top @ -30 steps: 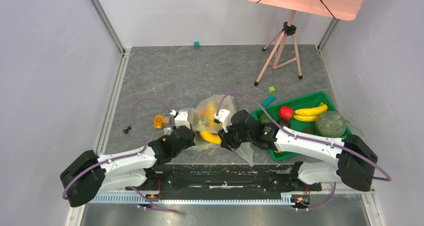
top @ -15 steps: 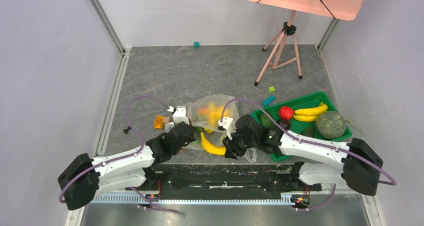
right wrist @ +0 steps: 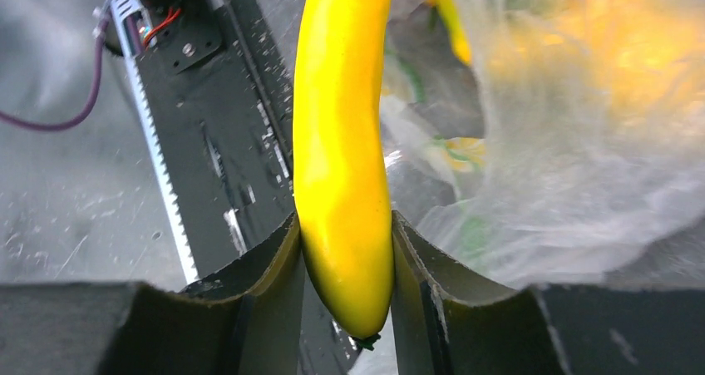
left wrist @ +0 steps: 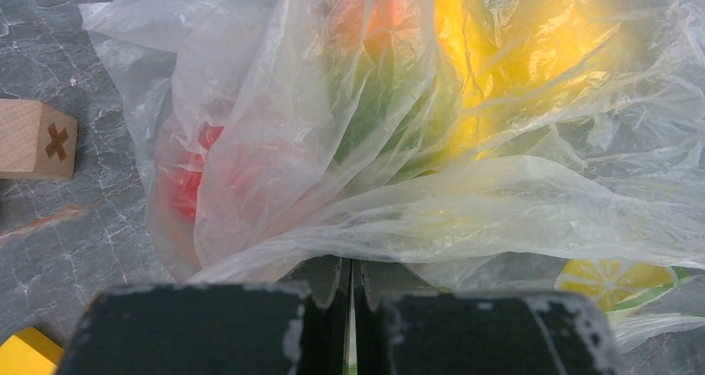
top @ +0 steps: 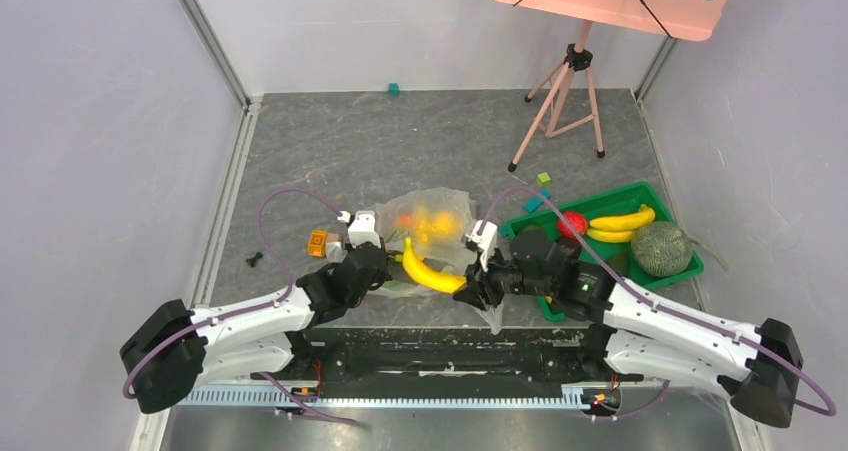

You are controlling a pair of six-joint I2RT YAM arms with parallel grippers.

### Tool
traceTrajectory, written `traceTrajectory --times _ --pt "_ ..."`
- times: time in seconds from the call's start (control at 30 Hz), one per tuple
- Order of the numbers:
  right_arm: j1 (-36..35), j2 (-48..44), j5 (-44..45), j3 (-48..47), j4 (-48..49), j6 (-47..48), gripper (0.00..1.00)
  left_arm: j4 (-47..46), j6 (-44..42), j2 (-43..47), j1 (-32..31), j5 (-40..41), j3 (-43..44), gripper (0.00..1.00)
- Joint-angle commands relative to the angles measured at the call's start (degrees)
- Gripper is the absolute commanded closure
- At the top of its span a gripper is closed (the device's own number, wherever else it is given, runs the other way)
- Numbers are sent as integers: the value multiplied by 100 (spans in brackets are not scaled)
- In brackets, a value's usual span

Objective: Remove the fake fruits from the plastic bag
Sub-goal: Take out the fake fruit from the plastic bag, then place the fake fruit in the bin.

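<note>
The transparent plastic bag lies crumpled mid-table, with orange, yellow, red and green fake fruits blurred inside it. My left gripper is shut, pinching a fold of the bag's film at its near left edge. A yellow banana is outside the bag, in front of it. My right gripper is shut on the banana's tip, and the banana sticks out sideways from the fingers. The bag is to the right in that view.
A green tray at the right holds a red fruit, bananas and a melon. A wooden block and an orange block lie left of the bag. A tripod stands behind.
My right gripper has drawn the banana toward the right and up, away from the bag's near edge. The left gripper has stayed shut on the bag, and the bag has shifted slightly.
</note>
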State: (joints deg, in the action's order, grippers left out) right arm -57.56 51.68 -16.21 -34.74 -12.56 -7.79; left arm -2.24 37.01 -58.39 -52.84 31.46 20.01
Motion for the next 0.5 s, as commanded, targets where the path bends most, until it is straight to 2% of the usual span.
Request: traceTrajectory --times 0.0,0.47 --pt "160 -316 739 1 101 -113 75 -57 -109 -4 -15 220 180 98" --pt "661 -1140 1904 150 -312 -375 76 -92 -112 -111 -15 145 220 98"
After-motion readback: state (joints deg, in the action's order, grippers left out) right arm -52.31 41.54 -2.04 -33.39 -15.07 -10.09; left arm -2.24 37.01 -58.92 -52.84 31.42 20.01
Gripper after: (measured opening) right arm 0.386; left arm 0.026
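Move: The banana is already in the right hand's fingers, clear of the bag. The green tray it is being taken to has its middle about 29 cm to the right, 9 cm ahead and 12 cm below; in it, the red fruit lies some 20 cm right and 16 cm ahead, the two bananas about 31 cm right and 16 cm ahead. The bag lies roughly 12 cm left and 13 cm ahead. From the left hand, the tray is about 52 cm right and 2 cm back. The banana, still gripped near one end, is carried forward and to the right towards the tray by the right hand, about 5 cm each way and a couple of centimetres higher, while the wrist swings some 20 degrees clockwise. The left hand stays put, its shut fingers keeping hold of the plastic bag. ##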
